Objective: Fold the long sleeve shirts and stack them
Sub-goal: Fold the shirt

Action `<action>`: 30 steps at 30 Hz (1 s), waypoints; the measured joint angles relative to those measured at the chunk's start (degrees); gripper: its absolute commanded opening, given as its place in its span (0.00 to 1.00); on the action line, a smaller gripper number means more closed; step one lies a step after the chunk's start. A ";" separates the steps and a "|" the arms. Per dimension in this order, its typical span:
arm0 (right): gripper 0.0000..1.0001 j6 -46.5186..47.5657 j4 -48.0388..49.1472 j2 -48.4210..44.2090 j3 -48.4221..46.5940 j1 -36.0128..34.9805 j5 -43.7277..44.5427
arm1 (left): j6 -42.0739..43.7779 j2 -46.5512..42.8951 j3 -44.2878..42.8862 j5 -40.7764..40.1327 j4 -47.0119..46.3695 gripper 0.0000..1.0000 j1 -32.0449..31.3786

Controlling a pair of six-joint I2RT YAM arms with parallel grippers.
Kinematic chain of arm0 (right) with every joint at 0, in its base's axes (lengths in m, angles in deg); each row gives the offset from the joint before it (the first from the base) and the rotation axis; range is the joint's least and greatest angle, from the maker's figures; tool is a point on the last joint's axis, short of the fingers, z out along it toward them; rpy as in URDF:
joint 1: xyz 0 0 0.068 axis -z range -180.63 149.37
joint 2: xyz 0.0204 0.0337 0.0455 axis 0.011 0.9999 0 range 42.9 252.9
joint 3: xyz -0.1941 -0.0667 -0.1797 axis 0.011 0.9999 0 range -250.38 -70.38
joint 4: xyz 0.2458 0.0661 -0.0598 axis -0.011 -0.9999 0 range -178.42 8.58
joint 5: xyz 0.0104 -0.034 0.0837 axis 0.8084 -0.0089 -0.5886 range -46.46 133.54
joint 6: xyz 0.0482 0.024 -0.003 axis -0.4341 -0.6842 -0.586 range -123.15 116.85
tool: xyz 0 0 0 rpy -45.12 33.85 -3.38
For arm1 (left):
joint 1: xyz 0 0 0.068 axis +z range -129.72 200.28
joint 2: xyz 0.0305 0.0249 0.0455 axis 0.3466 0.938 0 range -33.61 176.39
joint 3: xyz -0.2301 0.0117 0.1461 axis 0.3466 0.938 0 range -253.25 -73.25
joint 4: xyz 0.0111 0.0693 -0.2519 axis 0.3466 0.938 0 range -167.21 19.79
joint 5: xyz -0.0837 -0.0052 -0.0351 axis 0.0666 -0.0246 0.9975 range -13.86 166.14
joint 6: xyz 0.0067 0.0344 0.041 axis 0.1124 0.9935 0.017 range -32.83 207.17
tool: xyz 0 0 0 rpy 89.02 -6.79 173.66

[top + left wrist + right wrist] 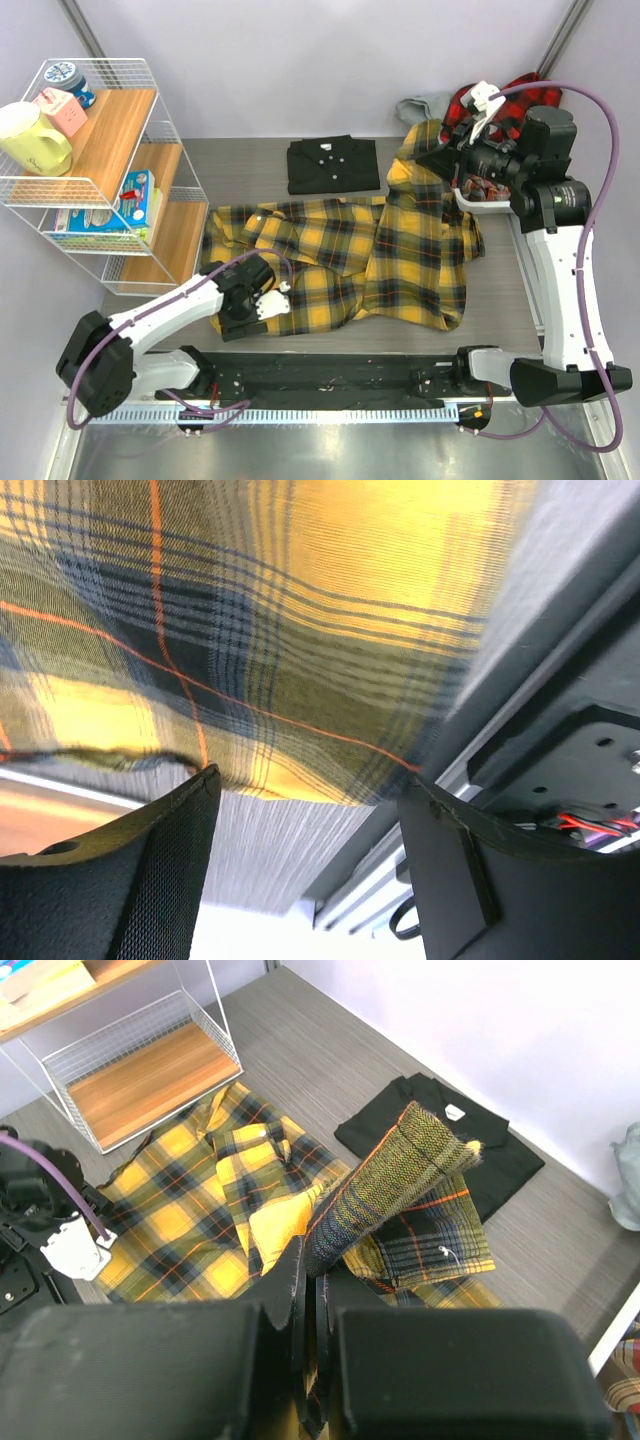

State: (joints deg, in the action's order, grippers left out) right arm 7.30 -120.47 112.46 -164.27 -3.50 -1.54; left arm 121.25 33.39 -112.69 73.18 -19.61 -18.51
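Note:
The yellow-and-black plaid shirt lies spread over the table's middle. My right gripper is shut on a bunched part of it and holds that part lifted at the back right, so the cloth hangs down to the table. The right wrist view shows the jaws pinched on the plaid fold. My left gripper is low at the shirt's near-left edge, open. Its fingers straddle bare table with the plaid hem just beyond the tips. The black shirt lies folded at the back centre. Red-and-black plaid shirts are piled at the back right.
A wire shelf with wooden boards, mugs and boxes stands at the left. A grey cloth lies beside the red pile. A white tray rim shows under the right arm. The arms' black base rail runs along the near edge.

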 measured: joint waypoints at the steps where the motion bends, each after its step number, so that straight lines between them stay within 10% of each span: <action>1: 0.01 0.04 0.00 0.28 0.00 0.00 0.13 | -1.07 0.96 0.00 -1.42 -0.15 0.70 -1.03; 11: 0.01 0.46 0.04 0.83 -0.15 0.11 1.68 | -8.66 2.34 -1.49 -10.95 0.35 0.00 -5.88; 30: 0.01 1.70 -0.13 -12.11 -6.12 0.33 2.08 | -1.16 -9.09 -8.37 -6.86 13.55 0.00 -5.81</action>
State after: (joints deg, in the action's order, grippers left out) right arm 9.01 -120.60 100.35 -170.39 -3.17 0.54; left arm 120.09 24.30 -121.06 66.32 -6.06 -24.32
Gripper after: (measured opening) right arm 0.046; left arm 0.003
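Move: The plaid shirt's near left corner lies between the open left fingers, about 1 cm back and 2 cm below; from that hand, the folded-in sleeve is some 20 cm ahead and 9 cm right, the rack's bottom shelf 17 cm ahead and 15 cm left. The right hand already holds the shirt's other end high; from it the shirt's body lies about 4 cm back, 19 cm left, 39 cm down, the folded black shirt 20 cm ahead, 20 cm left, 40 cm down. The shirt's near left corner is pinched as the left hand dips slightly, shuts its fingers and lifts about 6 cm, swinging some 3 cm forward and back again on the way up. The shirt's other end stays gripped in the right hand, which eases forward a centimetre, then pulls up and back roughly 9 cm, its fingers tipping upwards by about 20 degrees. ##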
